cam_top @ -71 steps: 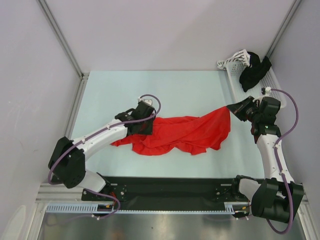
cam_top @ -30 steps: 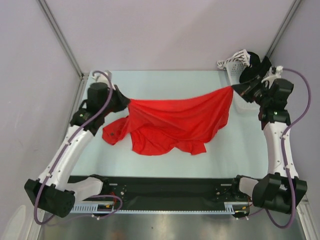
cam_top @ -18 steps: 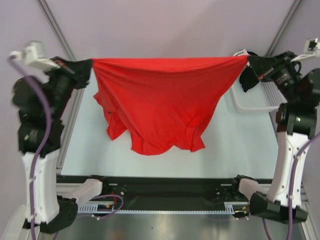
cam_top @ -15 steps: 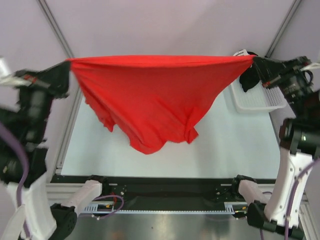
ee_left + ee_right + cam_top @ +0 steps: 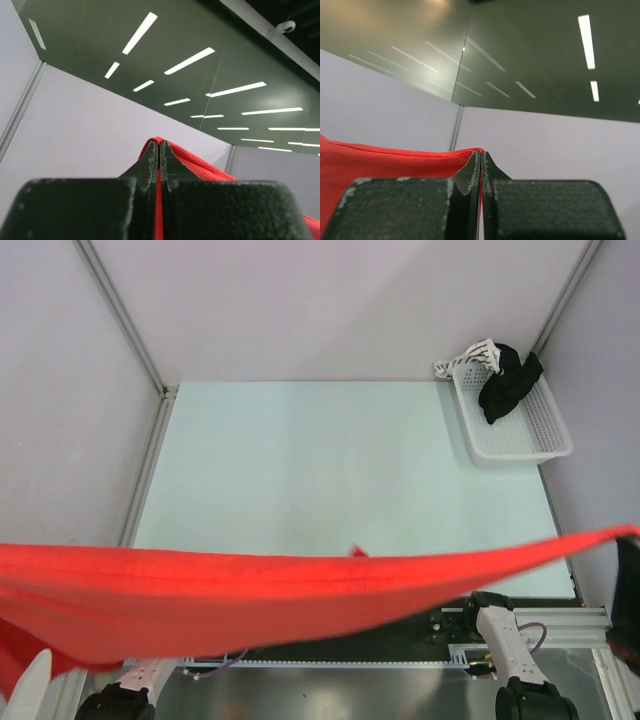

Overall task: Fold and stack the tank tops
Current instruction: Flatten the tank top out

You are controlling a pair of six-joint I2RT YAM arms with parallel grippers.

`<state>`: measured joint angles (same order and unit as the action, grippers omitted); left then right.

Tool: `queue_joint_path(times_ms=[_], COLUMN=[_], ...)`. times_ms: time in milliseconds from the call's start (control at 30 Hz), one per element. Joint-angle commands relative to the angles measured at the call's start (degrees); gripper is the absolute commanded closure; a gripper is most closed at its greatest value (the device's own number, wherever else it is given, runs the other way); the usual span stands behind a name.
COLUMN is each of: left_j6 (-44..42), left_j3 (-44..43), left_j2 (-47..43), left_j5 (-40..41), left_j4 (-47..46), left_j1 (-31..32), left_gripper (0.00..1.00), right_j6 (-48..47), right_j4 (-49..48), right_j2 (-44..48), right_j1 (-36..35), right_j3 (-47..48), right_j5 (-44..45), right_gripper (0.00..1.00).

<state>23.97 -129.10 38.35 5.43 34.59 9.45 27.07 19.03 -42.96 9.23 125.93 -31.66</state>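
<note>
A bright red tank top [image 5: 250, 605] is stretched taut in the air as a wide band across the bottom of the top view, high above the table's near edge. My left gripper [image 5: 159, 144] is shut on one end of the tank top [image 5: 200, 167], with fabric pinched between its fingers, and points up at the ceiling. My right gripper [image 5: 480, 155] is shut on the other end of the tank top [image 5: 380, 160]. In the top view the left gripper is out of frame, and only a dark part of the right arm [image 5: 628, 590] shows under the cloth's right tip.
A white mesh basket [image 5: 530, 445] stands at the table's back right corner with a black garment [image 5: 508, 385] draped in it. The pale green table [image 5: 300, 460] lies below, with walls close on both sides.
Both arms have lifted the red tank top off the table, pulled it out wide, and carried it up and toward the near edge. It no longer touches the table.
</note>
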Motion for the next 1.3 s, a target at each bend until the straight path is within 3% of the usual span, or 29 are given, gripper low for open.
queue_joint_path(times_ms=[0, 167, 300, 367, 500, 700, 800, 900, 1067, 1267], left_j6=[-0.8, -0.5, 1.1, 2.5, 4.6, 7.1, 8.0, 9.1, 8.8, 7.2], left_j3=[1.2, 8.9, 26.6, 31.3, 39.2, 48.4, 47.4, 41.1, 28.9, 5.7], left_j2=[7.4, 11.3, 13.9, 16.0, 27.4, 42.8, 54.3, 66.4, 82.5, 97.3], left_j5=[1.2, 2.0, 1.8, 1.7, -1.1, -3.5, -4.5, -6.9, -5.6, -4.7], left_j4=[4.0, 1.3, -7.4, -12.7, -19.5, -38.7, -45.6, -47.9, -45.7, -35.9], left_j1=[-0.2, 0.4, 0.3, 0.4, 0.0, -0.2, -0.3, -0.2, -0.2, -0.2], left_gripper=[1.00, 1.00, 1.00, 1.00, 1.00, 1.00, 1.00, 1.00, 1.00, 1.00], right_j6=[-1.7, 2.1, 6.2, 6.5, 10.1, 13.9, 15.1, 16.7, 17.2, 18.9], right_j4=[7.9, 6.5, -2.2, -5.9, -15.4, -28.9, -34.7, -39.3, -38.5, -34.1], right_j2=[-5.4, -11.0, -17.8, -20.7, -28.9, -45.6, -56.9, -70.4, -87.4, -101.2], right_j1=[-1.2, -1.2, -1.1, -1.1, -0.6, 0.2, 0.5, 0.6, 0.5, 0.6], right_j3=[2.8, -4.2, -18.7, -23.8, -34.3, -37.6, -34.9, -28.9, -11.3, 4.6], right_j5=[3.6, 1.3, -1.1, 0.0, -1.8, -0.7, -0.2, -0.7, -2.2, -2.4], right_gripper=[1.00, 1.00, 1.00, 1.00, 1.00, 1.00, 1.00, 1.00, 1.00, 1.00])
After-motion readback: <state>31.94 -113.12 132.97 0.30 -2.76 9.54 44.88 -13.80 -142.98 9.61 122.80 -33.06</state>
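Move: Both hands hold the red tank top stretched between them, high up near the base, and the far edge of the table is where it goes. From the left hand that place lies about 78 cm ahead, 15 to the right and some 68 below; from the right hand about 76 ahead, 11 to the right and 69 below. The white basket is roughly 58 cm ahead of the right hand and 27 right, the striped top at its far corner about 76 ahead and 20 right. Both arms fling the red tank top forward in one fast sweep, the right hand first easing back a couple of centimetres; each goes some 75 cm forward towards the far table edge, nearly level at first, then steeply down to end about 53 cm lower. The wrists tip over by roughly 75 degrees so that the raised fingers come to point forward and slightly down, and both shut grippers keep their pinch on the top's two corners, holding that edge stretched. ##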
